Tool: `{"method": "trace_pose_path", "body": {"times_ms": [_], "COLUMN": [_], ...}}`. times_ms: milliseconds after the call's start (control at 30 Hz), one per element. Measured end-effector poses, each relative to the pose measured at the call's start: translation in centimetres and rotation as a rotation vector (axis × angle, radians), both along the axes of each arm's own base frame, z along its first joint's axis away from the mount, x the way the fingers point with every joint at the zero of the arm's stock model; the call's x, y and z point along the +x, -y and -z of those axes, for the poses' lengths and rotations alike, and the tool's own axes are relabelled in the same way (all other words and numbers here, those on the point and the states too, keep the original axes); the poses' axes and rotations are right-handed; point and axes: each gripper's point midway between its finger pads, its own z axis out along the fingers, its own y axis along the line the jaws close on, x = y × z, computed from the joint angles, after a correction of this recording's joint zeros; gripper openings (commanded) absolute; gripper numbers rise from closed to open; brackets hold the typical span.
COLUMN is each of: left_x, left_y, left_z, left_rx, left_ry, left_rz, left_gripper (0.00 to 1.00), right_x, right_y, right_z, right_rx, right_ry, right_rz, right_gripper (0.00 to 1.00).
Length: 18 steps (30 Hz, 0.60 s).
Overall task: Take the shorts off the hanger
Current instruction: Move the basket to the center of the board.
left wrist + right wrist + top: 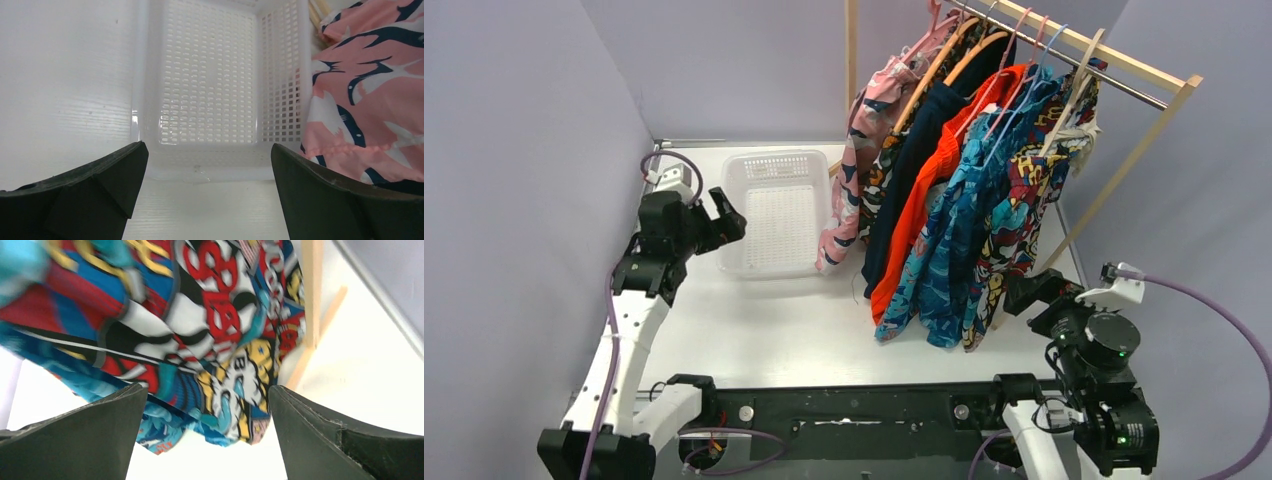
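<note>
Several pairs of shorts hang on hangers from a wooden rail (pixel 1084 42): pink printed (pixel 864 160), black printed behind it (pixel 880 185), navy (pixel 914 165), orange-red (pixel 929 190), teal-blue patterned (pixel 959 240) and comic print (pixel 1024 215). My left gripper (pixel 729 222) is open and empty, raised by the basket's left side; the pink shorts (pixel 370 90) show to its right. My right gripper (pixel 1024 293) is open and empty, just right of and below the comic-print shorts (pixel 215 325), whose hem hangs ahead of its fingers.
A white perforated basket (pixel 776 212) stands on the table left of the clothes and shows in the left wrist view (pixel 215 85). The rack's slanted wooden leg (pixel 1124 170) stands at the right, seen in the right wrist view (pixel 311 305). Grey walls enclose the table.
</note>
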Motion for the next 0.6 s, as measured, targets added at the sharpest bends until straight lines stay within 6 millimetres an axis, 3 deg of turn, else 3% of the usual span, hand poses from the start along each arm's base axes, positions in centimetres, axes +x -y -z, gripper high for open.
{"method": "trace_pose_path", "body": {"times_ms": [200,300,433,600], "left_x": [2.9,4.6,5.4,6.6], "left_y": [-0.3,-1.3,-3.2,-5.9], "left_z": [6.2,9.6,12.4,12.6], "left_rx": [0.022,0.058,0.106,0.135], "left_ry": [-0.221,-0.336,-0.426,-0.428], "left_rz": [-0.021,-0.066,-0.137,-0.224], "left_gripper": [0.98,0.98,0.98,0.96], "right_x": [-0.4,-0.8,-0.9,-0.4], "right_y": [1.0,1.8,2.8,3.8], "right_z": [8.4,11.4,12.4,12.8], "right_rx": [0.115,0.153,0.188,0.212], "right_ry": [-0.216,-0.283,-0.298,-0.325], "right_rz": [0.146,0.233,0.329,0.422], "right_gripper": [0.98,0.98,0.98,0.98]}}
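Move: The basket's middle lies about 18 cm ahead of the left hand, some 7 cm to its right and 20 cm below. The pink garment's hem hangs about 14 cm to the right of that middle and 10 cm nearer; the rack's wooden foot stands 14 cm right of it and 11 cm farther out, at its height. From the right hand the basket is about 34 cm ahead, 45 cm left and 27 cm below; the patterned garment's middle is 14 cm ahead, 5 cm left and 8 cm below. Towards the basket's near left part the open left hand drops about 12 cm while reaching forward, then levels off and slides left to the left rim, fingers tipping some 25 degrees further down. The open right hand sinks as far beside the patterned garment, drifting right, tipping down and turning clockwise. Neither is seen gripping anything. ##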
